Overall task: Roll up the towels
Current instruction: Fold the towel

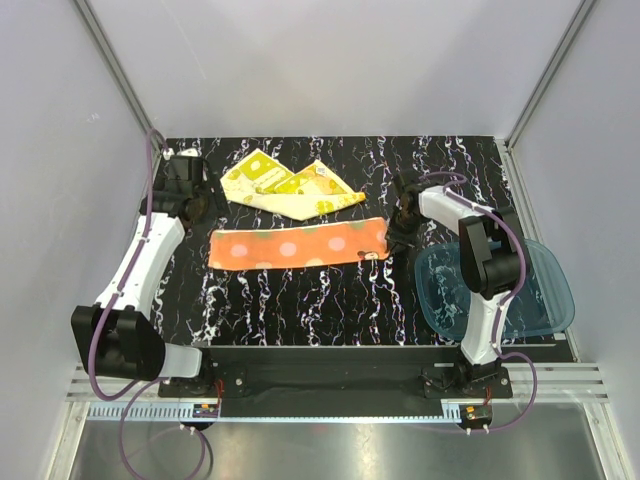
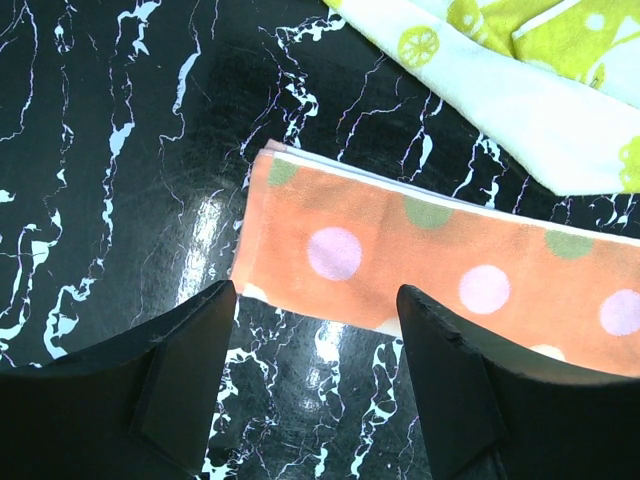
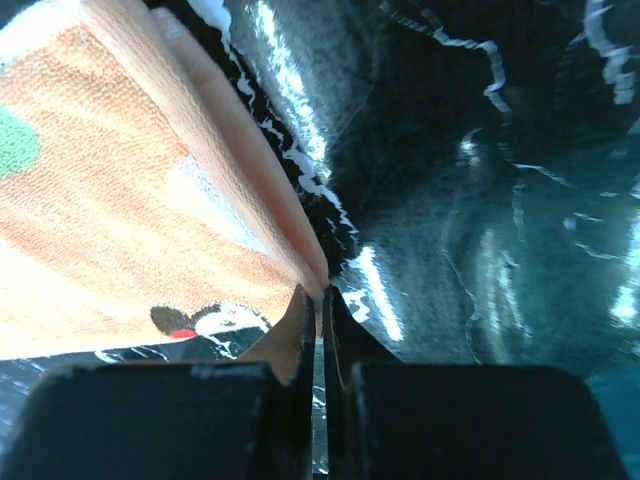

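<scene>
The orange polka-dot towel [image 1: 298, 246] lies flat as a long folded strip across the middle of the black marbled table. Behind it lies the yellow patterned towel [image 1: 285, 185], loosely folded. My right gripper [image 1: 395, 240] is at the orange towel's right end. In the right wrist view that gripper [image 3: 322, 292] is shut on the corner of the orange towel [image 3: 120, 200], whose folded layers run into the tips. My left gripper [image 2: 315, 290] hovers open over the left end of the orange towel [image 2: 430, 270], touching nothing. The yellow towel [image 2: 520, 90] shows at the upper right of the left wrist view.
A translucent blue plastic tray [image 1: 545, 290] sits at the right edge of the table, beside and partly under my right arm. White enclosure walls close in the back and both sides.
</scene>
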{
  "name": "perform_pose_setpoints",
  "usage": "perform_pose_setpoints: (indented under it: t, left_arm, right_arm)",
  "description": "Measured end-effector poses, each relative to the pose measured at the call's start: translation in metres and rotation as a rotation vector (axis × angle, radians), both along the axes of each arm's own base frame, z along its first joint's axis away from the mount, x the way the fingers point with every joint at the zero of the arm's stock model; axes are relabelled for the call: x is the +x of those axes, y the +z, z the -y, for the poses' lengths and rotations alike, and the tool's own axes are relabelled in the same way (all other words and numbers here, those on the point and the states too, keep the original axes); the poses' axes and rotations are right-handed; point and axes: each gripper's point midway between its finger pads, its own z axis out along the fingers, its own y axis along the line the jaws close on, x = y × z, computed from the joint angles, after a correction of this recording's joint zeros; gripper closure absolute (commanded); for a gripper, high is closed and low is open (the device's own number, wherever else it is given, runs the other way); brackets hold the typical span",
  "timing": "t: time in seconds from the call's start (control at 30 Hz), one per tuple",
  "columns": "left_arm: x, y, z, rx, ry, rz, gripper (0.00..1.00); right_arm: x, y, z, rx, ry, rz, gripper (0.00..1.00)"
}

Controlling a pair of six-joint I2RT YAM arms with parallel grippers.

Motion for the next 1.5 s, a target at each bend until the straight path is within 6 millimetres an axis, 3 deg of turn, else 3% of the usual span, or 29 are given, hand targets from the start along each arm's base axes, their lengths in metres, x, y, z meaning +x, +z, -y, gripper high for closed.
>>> perform_pose_setpoints:
  t: [0.27,0.5,0.77,0.93,1.07,1.2,1.5]
  left_arm:
    - [-0.011,0.001,0.014,0.007,-0.057,-0.002,0.30]
    - [-0.062,-0.006,0.016,-0.013,-0.092,0.015,0.29]
    - [-0.107,-0.023,0.014,-0.030,-0.105,0.042,0.29]
    - [-0.111,-0.009,0.017,-0.034,-0.119,0.108,0.29]
    - [-0.113,-0.011,0.016,-0.037,-0.104,0.099,0.29]
    - [-0.120,-0.016,0.012,-0.033,-0.067,0.064,0.29]
    - [-0.131,0.008,0.007,-0.059,-0.024,0.195,0.27]
  right_arm:
    - [0.013,0.020,0.028,-0.166,0.020,0.039,1.00]
    - [0.003,0.030,0.054,-0.259,0.036,0.007,1.00]
    - [0.021,0.055,0.054,-0.260,0.032,0.064,1.00]
    - [0.023,0.069,0.053,-0.290,0.046,0.082,1.00]
    - [0.027,0.091,0.040,-0.334,0.090,0.129,1.00]
    - [0.030,0.115,0.014,-0.358,0.151,0.192,1.00]
    - [0.029,0.155,-0.071,-0.276,0.306,0.308,1.00]
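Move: The right hand pinches the orange towel's near right corner; the towel's middle lies about 20 cm to its left, 2 cm farther out and 1 cm lower. From that hand the yellow towel is some 14 cm ahead and 21 cm left, the blue tote about 7 cm back and 23 cm right. From the raised left hand, the orange towel's middle is roughly 18 cm right, 2 cm ahead and 18 cm below. Right hand, still pinching, drags the towel right, then lifts its end about 15 cm leftward; left hand backs away. ##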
